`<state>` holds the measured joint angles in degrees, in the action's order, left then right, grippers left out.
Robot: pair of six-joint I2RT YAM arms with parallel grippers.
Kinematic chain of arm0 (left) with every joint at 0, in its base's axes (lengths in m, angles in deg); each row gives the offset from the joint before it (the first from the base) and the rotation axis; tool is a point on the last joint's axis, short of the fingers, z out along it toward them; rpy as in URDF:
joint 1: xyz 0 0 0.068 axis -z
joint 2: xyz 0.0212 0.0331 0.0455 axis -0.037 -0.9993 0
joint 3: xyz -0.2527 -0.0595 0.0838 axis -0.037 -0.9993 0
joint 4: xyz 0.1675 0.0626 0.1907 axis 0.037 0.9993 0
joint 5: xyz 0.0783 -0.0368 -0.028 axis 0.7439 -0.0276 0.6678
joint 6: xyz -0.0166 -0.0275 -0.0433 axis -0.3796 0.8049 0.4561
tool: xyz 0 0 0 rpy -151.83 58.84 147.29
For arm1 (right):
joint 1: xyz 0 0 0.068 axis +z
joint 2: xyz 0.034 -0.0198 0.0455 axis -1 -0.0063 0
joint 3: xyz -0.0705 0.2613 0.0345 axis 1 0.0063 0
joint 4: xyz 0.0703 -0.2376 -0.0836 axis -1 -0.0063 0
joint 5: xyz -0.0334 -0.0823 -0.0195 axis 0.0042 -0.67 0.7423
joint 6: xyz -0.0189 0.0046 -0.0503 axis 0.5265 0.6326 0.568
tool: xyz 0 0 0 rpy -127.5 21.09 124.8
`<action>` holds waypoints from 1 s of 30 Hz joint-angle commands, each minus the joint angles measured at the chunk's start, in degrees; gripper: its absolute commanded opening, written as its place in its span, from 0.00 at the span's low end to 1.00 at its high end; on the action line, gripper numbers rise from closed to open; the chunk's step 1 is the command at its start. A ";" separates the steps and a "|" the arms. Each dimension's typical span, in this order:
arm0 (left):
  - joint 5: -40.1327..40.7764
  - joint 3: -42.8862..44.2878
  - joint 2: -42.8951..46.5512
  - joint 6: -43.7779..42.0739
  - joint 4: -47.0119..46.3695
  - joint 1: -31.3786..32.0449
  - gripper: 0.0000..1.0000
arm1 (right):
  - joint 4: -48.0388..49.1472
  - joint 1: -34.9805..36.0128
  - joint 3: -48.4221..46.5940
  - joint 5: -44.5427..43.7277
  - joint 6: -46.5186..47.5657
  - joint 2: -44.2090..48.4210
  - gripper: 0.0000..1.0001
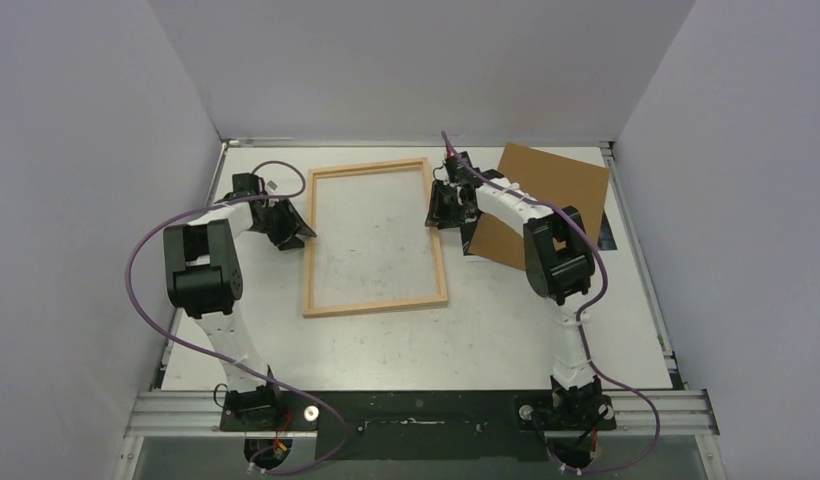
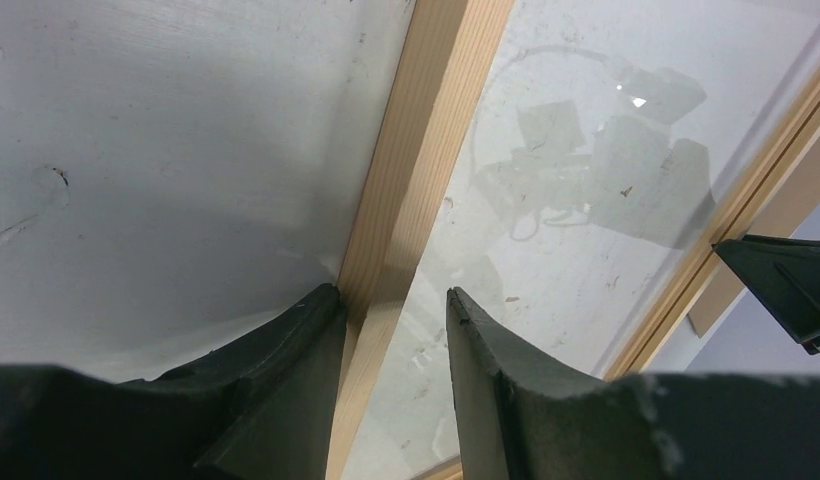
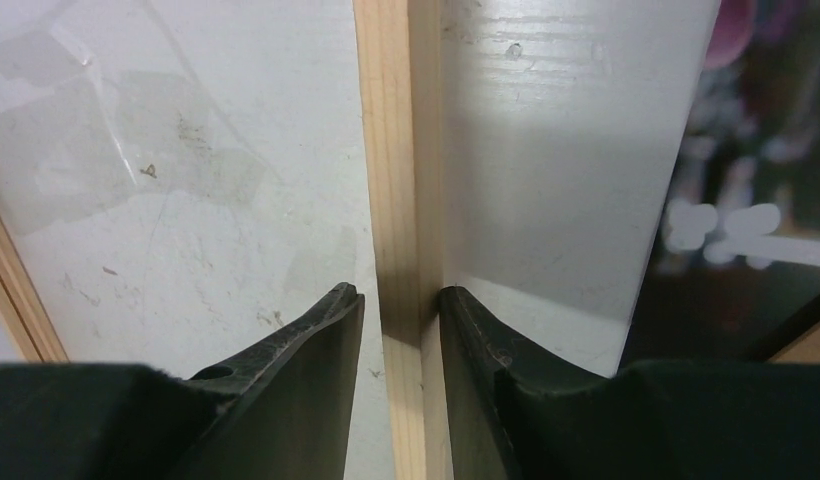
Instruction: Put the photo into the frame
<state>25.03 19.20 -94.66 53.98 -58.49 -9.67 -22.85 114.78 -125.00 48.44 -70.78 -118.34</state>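
The light-wood frame (image 1: 376, 303) lies flat mid-table, with a clear pane inside that reflects the arm. My left gripper (image 1: 298, 233) straddles its left rail (image 2: 426, 130). It is open (image 2: 391, 290): the left finger touches the rail and the right finger stands well off it over the pane. My right gripper (image 1: 438, 212) straddles the right rail (image 3: 396, 150), open (image 3: 399, 290), with the right finger against the wood and a slim gap at the left finger. The photo (image 3: 746, 200) shows only as a dark blurred patch with pink and white at that view's right edge.
A brown backing board (image 1: 541, 200) lies at the back right, beside the right arm and partly under it. White walls close in the table on three sides. The right gripper's black finger (image 2: 786, 285) shows across the frame in the left wrist view.
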 commanded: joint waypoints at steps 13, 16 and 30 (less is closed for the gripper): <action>-3.47 3.15 1.65 -5.31 5.79 -2.06 0.51 | 0.63 -0.43 3.90 0.16 0.05 5.24 0.50; -0.24 2.55 4.76 -5.98 7.24 -3.46 0.56 | -0.91 -1.52 5.46 -3.61 1.41 8.56 0.53; 0.51 10.41 12.94 -10.98 11.25 -2.86 0.73 | -6.23 -19.25 7.76 -17.01 -3.92 18.11 0.60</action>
<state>30.54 27.79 -85.58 43.44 -45.15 -13.87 -25.37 100.99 -118.90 35.70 -70.74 -102.55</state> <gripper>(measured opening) 0.705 0.599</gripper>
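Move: Straddling the frame's right rail, the right hand has the frame's middle about 12 cm to its left and 2 cm back. The cardboard's middle is some 21 cm right and 2 cm ahead, about 2 cm lower; the photo under it centres roughly 20 cm right and 3 cm ahead. At the left rail, the left hand has the frame's middle about 13 cm right, level fore and aft, and the cardboard's 47 cm right and 4 cm ahead. Opening their fingers, both hands ease back a centimetre or two, then lift clear of the frame's side rails. The right hand swings about 15 cm right while rising about 8 cm and reaching slightly forward, turning some 20 degrees clockwise, until it is over the cardboard's left edge; the left hand climbs about as high and moves off to the left of the frame, tilting slightly. ##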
